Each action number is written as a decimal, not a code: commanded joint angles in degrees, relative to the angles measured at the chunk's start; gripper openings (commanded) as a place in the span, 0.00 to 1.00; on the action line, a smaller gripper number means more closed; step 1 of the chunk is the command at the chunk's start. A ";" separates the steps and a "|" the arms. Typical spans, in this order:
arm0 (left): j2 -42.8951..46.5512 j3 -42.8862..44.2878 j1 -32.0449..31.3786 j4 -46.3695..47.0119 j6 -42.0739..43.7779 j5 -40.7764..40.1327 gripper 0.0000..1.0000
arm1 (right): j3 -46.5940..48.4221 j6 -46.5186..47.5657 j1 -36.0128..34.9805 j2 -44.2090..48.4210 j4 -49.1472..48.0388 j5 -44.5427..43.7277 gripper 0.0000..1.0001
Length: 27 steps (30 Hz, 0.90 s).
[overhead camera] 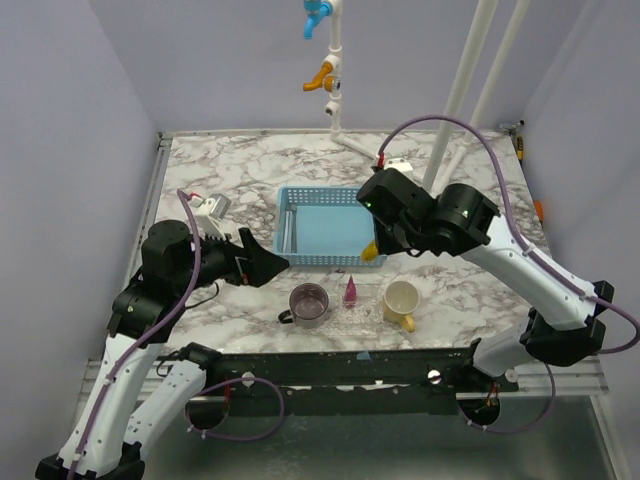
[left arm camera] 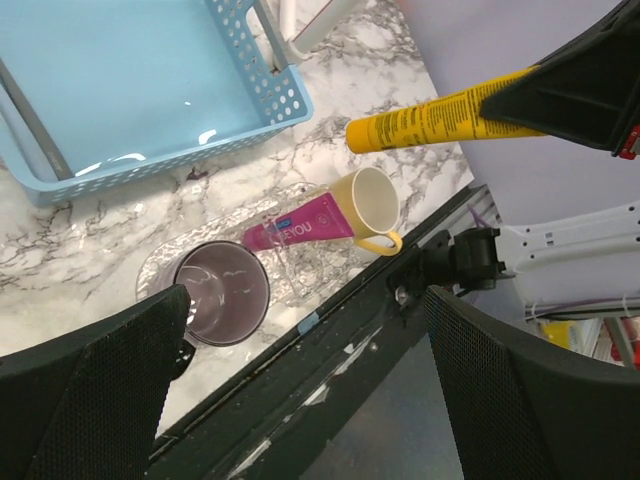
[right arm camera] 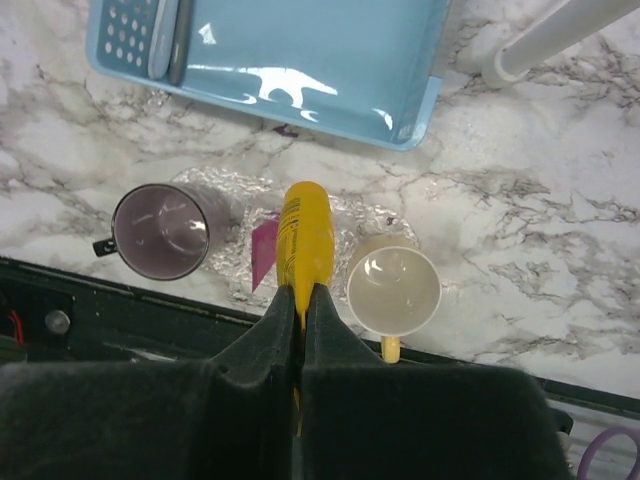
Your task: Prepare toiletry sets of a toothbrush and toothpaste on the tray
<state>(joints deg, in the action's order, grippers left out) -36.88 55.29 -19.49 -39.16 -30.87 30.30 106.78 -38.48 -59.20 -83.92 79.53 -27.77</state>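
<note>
My right gripper (overhead camera: 378,245) (right arm camera: 302,300) is shut on the flat end of the yellow toothpaste (overhead camera: 372,254) (left arm camera: 430,118) (right arm camera: 305,235), holding it in the air above the tray. The pink toothpaste (overhead camera: 350,290) (left arm camera: 305,225) (right arm camera: 264,250) sits on the clear tray (overhead camera: 372,311) (left arm camera: 160,268) (right arm camera: 345,215) between two mugs. Toothbrushes (overhead camera: 287,228) (right arm camera: 170,35) lie at the left side of the blue basket. My left gripper (overhead camera: 270,262) (left arm camera: 305,370) hangs open and empty, left of the tray.
A purple mug (overhead camera: 309,303) (left arm camera: 222,292) (right arm camera: 160,232) and a pale yellow mug (overhead camera: 401,301) (left arm camera: 368,205) (right arm camera: 393,290) stand at the tray's two ends. The light-blue mesh basket (overhead camera: 325,195) (left arm camera: 290,100) (right arm camera: 415,110) lies just behind. The table's black front edge (overhead camera: 330,355) runs close by.
</note>
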 commanded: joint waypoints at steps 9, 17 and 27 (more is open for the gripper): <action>0.32 -6.49 0.32 0.26 5.47 1.59 0.99 | -5.22 0.87 0.57 -0.91 1.77 9.87 0.01; 1.21 -8.57 0.30 1.31 5.39 1.16 0.99 | -11.18 -0.15 0.56 -0.33 -0.26 12.47 0.01; 2.20 -11.73 0.32 2.84 4.99 -0.18 0.99 | -17.10 -1.38 0.52 0.89 -6.57 11.74 0.01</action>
<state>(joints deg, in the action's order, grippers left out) -35.51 45.08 -19.49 -38.22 -26.61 30.55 90.85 -38.96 -59.11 -84.75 77.10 -16.53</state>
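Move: The right hand holds the yellow toothpaste about 23 cm above the tray. The gap it is taken to lies some 4 cm back and 1 cm left. From the same hand, the beige mug stands 4 cm back and 6 cm right, the pink toothpaste 4 cm back and 6 cm left, and the purple mug 4 cm back and 15 cm left. From the left hand, that gap is about 22 cm right, 1 cm ahead and 23 cm below. Down and a little back, the right hand lowers the yellow toothpaste by about 9 cm towards the tray gap between the pink toothpaste and the beige mug, tipping its fingers some 15 degrees steeper and keeping its grip. Meanwhile the left hand, empty and wide open, sinks roughly 6 cm beside the purple mug, nearly straight down. ##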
